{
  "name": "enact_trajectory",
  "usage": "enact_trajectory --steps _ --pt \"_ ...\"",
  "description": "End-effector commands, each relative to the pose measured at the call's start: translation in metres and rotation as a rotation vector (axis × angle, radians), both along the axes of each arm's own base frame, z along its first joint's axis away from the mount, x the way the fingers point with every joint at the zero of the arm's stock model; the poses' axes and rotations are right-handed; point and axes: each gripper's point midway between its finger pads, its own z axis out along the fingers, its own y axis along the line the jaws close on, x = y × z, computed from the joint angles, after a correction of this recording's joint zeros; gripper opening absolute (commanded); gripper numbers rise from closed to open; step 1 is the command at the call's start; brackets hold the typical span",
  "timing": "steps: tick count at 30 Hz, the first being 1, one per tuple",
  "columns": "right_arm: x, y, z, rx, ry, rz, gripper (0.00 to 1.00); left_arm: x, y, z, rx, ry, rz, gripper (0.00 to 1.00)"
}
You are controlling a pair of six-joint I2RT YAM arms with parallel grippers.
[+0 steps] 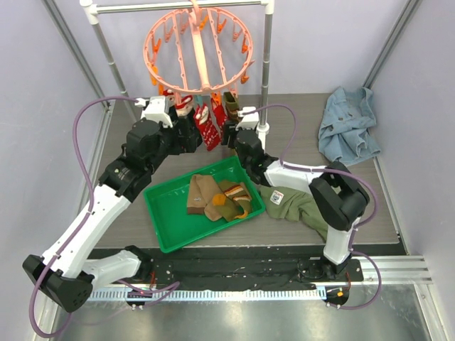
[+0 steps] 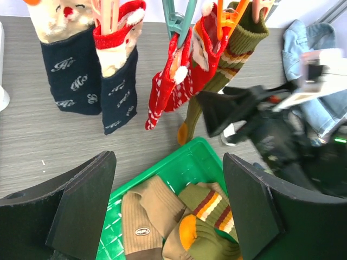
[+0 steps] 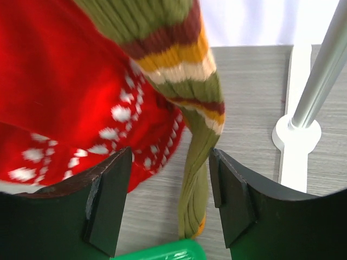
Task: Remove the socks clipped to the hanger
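Note:
The salmon-pink round hanger (image 1: 197,44) hangs from the white rack. Still clipped to it are two navy socks (image 2: 73,70), red patterned socks (image 2: 179,81) and an olive striped sock (image 2: 233,54). My left gripper (image 2: 169,200) is open, high in front of the hanging socks and over the green tray, with nothing between its fingers. My right gripper (image 3: 171,200) is open around the lower end of the olive striped sock (image 3: 200,162), which hangs loose nearer the right finger. A red sock (image 3: 70,97) hangs just past the left finger.
A green tray (image 1: 163,213) between the arms holds several brown and olive socks (image 1: 217,199). An olive-green shirt (image 1: 298,202) lies right of it, a denim garment (image 1: 348,124) at the back right. The rack's pole (image 1: 266,71) and white base (image 3: 295,135) stand close to my right gripper.

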Motion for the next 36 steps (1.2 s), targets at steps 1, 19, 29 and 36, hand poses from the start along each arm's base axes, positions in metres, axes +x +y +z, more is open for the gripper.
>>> enact_trajectory --steps 1,19,29,36 --pt "0.027 -0.007 0.019 0.048 -0.071 -0.078 0.66 -0.001 -0.001 0.022 -0.056 -0.064 -0.005 0.84" --pt "0.028 -0.009 0.003 0.132 0.000 0.059 0.01 -0.001 -0.007 0.017 -0.070 -0.050 -0.026 0.84" --pt "-0.026 0.001 0.055 0.237 -0.011 0.251 0.01 -0.002 -0.007 0.018 -0.069 -0.054 -0.033 0.84" --pt "-0.072 0.012 0.091 0.378 -0.014 0.369 0.01 -0.006 -0.016 0.017 -0.077 -0.046 -0.082 0.84"
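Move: The green striped sock hangs just in front of the right hand's open fingers, its middle about 4 cm ahead, 1 cm right and 3 cm lower. The nearest red sock hangs some 4 cm ahead and 5 cm left of that hand; the stand's pole is about 12 cm ahead and 12 cm right. From the idle left hand, the green sock lies roughly 6 cm ahead, 14 cm right and 10 cm below. Right hand eases forward and down, pinches the green sock, then pulls about 11 cm up and 8 back. ##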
